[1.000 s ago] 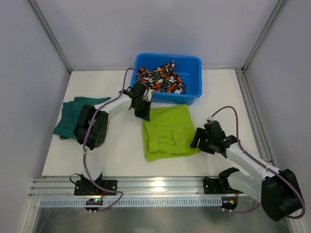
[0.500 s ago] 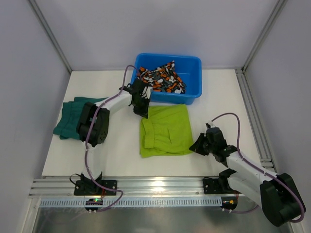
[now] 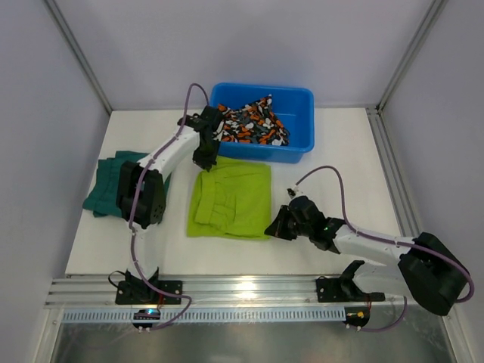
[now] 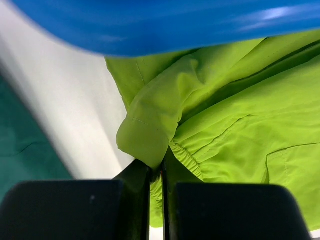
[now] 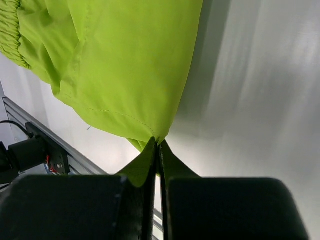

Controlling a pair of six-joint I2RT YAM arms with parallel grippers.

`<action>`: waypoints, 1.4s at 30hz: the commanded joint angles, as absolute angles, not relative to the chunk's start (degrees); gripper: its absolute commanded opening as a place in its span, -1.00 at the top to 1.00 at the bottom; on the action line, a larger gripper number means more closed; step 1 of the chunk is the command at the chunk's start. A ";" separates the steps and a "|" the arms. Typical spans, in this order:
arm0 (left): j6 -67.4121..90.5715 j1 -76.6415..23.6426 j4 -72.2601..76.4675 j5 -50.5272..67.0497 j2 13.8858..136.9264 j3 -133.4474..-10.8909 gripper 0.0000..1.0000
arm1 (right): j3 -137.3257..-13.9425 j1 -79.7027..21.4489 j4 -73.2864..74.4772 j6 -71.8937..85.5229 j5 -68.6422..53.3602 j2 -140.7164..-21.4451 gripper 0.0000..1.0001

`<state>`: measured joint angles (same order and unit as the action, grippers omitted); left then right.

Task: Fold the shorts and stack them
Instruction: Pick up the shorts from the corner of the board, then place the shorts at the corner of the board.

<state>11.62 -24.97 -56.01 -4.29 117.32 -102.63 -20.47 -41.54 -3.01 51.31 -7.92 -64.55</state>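
The lime yellow-green shorts are folded and held over the middle of the table. My left gripper is shut on their far left corner by the waistband, just below the tub. My right gripper is shut on their near right corner. The dark teal-green shorts lie folded at the left of the table, seen also as dark teal-green cloth in the left wrist view. The camouflage print shorts lie crumpled in the tub.
A blue plastic tub stands at the back centre, its wall close above my left gripper. An aluminium rail runs along the near table edge, also the rail in the right wrist view. Frame posts rise at both sides.
My right gripper has closed on the lime shorts' near right corner and moved left. My left gripper has dragged the far corner leftward, so the lime shorts have shifted left across the table.
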 commanded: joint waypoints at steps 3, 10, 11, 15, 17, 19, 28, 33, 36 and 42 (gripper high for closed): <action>10.81 -22.15 -63.53 -16.69 112.76 -106.08 1.00 | -31.09 -49.03 -5.63 54.49 -2.47 -72.84 0.93; 11.07 -19.26 -68.02 -22.93 110.39 -109.77 1.00 | -43.31 -53.70 -3.26 53.97 -0.27 -78.83 0.92; 11.34 -18.99 -68.81 -23.81 110.22 -111.95 1.00 | -44.72 -54.22 -2.12 53.79 -0.26 -79.36 0.92; 13.79 -18.81 -75.48 -30.30 112.06 -121.62 1.00 | -52.45 -55.81 -1.41 53.26 1.50 -81.47 0.92; 14.50 -18.81 -78.65 -33.56 113.11 -125.14 1.00 | -56.31 -56.42 -1.14 53.00 1.32 -82.96 0.92; 14.07 -18.81 -80.15 -38.11 113.64 -129.71 1.00 | -59.49 -57.04 -0.71 52.47 0.88 -84.72 0.93; 8.62 -13.37 -74.45 -48.06 111.27 -127.46 1.00 | -80.23 -58.27 -5.61 51.15 -5.62 -105.89 0.93; 7.11 -4.86 -67.77 -48.88 110.57 -123.57 1.00 | -90.95 -58.71 -10.55 53.09 -11.51 -118.01 0.92; 6.60 -0.55 -65.05 -44.66 109.78 -123.14 1.00 | -95.00 -59.06 -10.46 51.95 -11.69 -120.32 0.92; 3.52 3.69 -57.05 -41.75 111.88 -118.31 1.00 | -104.14 -59.15 -8.35 51.41 -13.52 -129.45 0.92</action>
<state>5.63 3.38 -65.95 -42.19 113.40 -120.03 -99.29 -58.48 -5.87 52.23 -10.50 -127.48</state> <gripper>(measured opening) 0.033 0.041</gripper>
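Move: Both hands already pinch the lime shorts, the left by a far corner and the right by the near right one. The folded teal shorts they are being taken to lie about 29 cm to the left hand's left, level with it and some 9 cm below; from the right hand, about 22 cm ahead, 48 cm left and 4 cm down. The blue bin's middle stands roughly 22 cm ahead and 16 cm right of the left hand, 4 cm lower. Keeping their shut grip on the lime shorts, both arms swing the cloth to the left towards the teal shorts by some 30–35 cm, the left hand lifting about 15 cm partway before levelling off and turning some 40 degrees counter-clockwise with its left side rising. The right hand goes along and also forward about 10 cm, climbing some 15 cm and then sinking back around 6 cm as it nears the teal pile's right edge. ##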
